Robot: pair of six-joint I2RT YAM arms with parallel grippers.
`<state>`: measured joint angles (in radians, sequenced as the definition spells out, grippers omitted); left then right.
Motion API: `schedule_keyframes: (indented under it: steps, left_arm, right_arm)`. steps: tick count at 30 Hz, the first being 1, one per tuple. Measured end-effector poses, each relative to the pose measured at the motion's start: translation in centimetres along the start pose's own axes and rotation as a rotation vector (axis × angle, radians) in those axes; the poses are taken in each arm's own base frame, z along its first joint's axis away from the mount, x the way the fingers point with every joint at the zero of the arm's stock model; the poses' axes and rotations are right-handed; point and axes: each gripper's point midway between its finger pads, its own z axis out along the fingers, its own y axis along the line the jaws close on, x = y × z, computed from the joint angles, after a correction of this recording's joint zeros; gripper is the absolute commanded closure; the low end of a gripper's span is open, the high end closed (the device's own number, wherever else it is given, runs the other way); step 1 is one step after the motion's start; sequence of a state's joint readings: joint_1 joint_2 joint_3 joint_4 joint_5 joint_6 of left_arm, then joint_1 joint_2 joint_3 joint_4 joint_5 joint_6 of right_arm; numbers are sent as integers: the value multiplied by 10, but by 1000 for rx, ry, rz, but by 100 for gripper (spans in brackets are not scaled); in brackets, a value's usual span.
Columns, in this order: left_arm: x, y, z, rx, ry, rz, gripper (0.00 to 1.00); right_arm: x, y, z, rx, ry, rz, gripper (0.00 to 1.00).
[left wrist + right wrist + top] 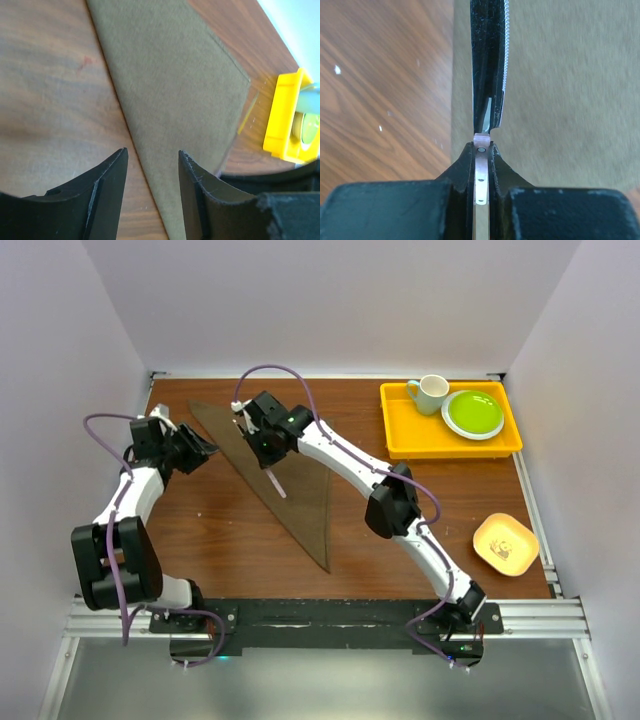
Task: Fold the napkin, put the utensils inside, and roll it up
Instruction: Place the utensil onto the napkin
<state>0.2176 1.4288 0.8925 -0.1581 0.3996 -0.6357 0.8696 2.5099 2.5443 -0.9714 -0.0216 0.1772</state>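
The dark brown napkin [295, 505] lies flat on the wooden table, folded into a long triangle whose point faces the near edge. My right gripper [262, 437] hovers over its far part, shut on the knife [276, 484]. The right wrist view shows the pale handle [481, 172] pinched between the jaws, with the blade [492, 60] running out flat side up over the napkin [560, 90]. My left gripper [205, 452] sits just left of the napkin's long edge. Its jaws are open and hold nothing, straddling that edge [151, 152] well above the napkin [170, 80].
A yellow tray [420, 437] at the far right holds a pale mug [430, 393] and a green plate [473, 413]; it also shows as the yellow tray [282, 125] in the left wrist view. A small yellow dish [505, 543] sits near the right edge.
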Motion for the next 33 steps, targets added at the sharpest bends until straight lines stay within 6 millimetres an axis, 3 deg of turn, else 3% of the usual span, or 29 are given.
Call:
schedule_keyframes:
  steps: [10,22,33]
  left_arm:
    - [13,-5,-21,31,-21,15,50]
    - [12,-5,-21,32,-22,16,50]
    - [12,-5,-21,32,-23,16,51]
  right_arm:
    - [-12,5,35,-35,-66,-7,100]
    - [-17,8,55,-49,-102,-12,99]
    - [-6,9,84,-68,-91,-11,96]
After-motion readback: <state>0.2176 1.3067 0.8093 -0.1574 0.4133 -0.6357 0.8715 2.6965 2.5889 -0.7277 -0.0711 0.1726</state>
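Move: The right gripper holds the knife by its handle. The spot for it, on the napkin just inside the slanting edge, lies about 3 cm ahead, 5 cm left and 8 cm below. The napkin's near tip is some 23 cm back and 15 cm right of this hand, its far-left tip about 20 cm ahead and 20 cm left. From the left gripper the spot is roughly 9 cm right, 1 cm ahead and 10 cm below. Keep the right gripper shut on the knife handle and lower it about 6 cm towards the napkin. Ease it some 5 cm left and 3 cm forward as it sinks, mostly early on, then finish nearly straight down, with the knife along the slanting edge. Draw the open left gripper back about 2 cm, then hold it still. ##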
